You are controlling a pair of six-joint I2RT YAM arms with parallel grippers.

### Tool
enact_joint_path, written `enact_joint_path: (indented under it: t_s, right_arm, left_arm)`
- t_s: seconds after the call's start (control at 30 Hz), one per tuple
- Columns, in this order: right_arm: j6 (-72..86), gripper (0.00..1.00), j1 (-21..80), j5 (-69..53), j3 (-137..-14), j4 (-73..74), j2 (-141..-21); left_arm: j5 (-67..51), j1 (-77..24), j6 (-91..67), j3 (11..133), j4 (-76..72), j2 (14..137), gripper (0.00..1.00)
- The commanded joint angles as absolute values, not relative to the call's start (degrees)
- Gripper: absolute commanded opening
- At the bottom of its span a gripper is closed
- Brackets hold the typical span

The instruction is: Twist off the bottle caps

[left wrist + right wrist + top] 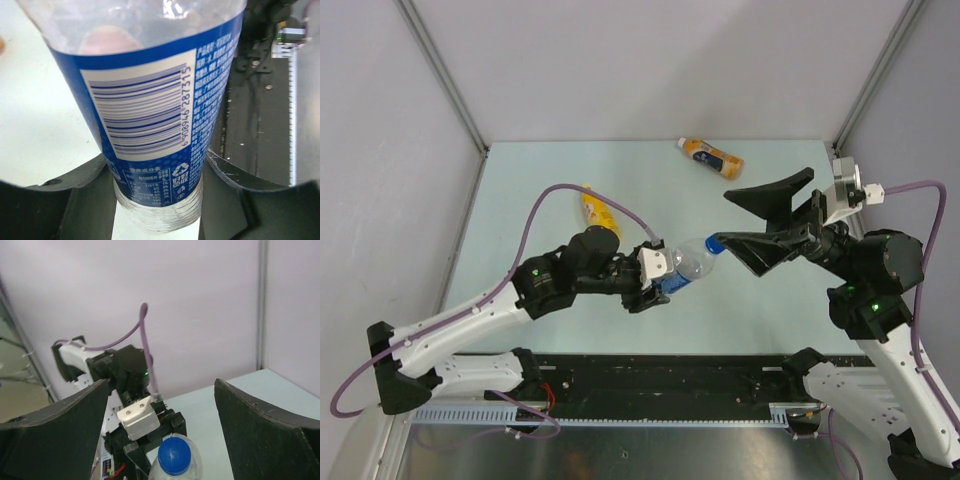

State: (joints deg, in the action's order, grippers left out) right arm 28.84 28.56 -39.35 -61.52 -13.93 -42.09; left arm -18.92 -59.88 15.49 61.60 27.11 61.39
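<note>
My left gripper is shut on the lower body of a clear bottle with a blue label, holding it off the table with its neck pointing right. In the left wrist view the bottle fills the frame between the dark fingers of that gripper. Its blue cap sits on the neck. My right gripper is open, with one fingertip just beside the cap. In the right wrist view the cap lies low between the wide-apart fingers, which do not touch it.
A yellow bottle lies on the table behind the left arm, partly crossed by the purple cable. An orange bottle with a white cap lies at the back, a little right of the middle. Pale walls enclose the table on three sides.
</note>
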Motion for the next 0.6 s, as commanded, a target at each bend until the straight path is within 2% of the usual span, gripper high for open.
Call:
enact_joint_path:
  t_s: [0.0,0.2,0.57]
  right_arm:
    - [30.16,0.92,28.64,-27.04,-61.96,-9.25,-42.01]
    - [33.82,0.93,28.61,-16.61,-62.03,-3.19,-44.31]
    - [39.74,0.95,28.83,-9.37,-62.22,2.79,-50.68]
  left_arm:
    - [-7.58,-60.16,14.40,63.72,24.49,62.88,0.00]
    - [5.41,-60.20,12.65,64.16,24.43,64.76,0.00]
    - [29.56,-60.89,10.62,64.55,24.59,68.81,0.00]
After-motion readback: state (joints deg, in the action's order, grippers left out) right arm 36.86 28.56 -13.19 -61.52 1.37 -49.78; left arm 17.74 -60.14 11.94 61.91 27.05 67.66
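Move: The blue cap, still on the bottle in the left hand, lies about 3 cm ahead of the open right hand, 2 cm to its left and some 6 cm below. From the left hand, gripping the bottle near its base, the cap is roughly 16 cm up, 8 cm right and 3 cm ahead. The yellow bottle lies on the table some 31 cm ahead of the left hand, 16 cm left. The orange bottle lies about 50 cm ahead of the right hand, 8 cm right. Forward together: the right hand sweeps out about 12 cm and sinks 7, tipping downward and turning clockwise so its open fingers come into line with the cap, not yet closing on it. The left hand keeps its grip and carries the bottle forward, somewhat left and down, turning it counter-clockwise by some 30 degrees. ##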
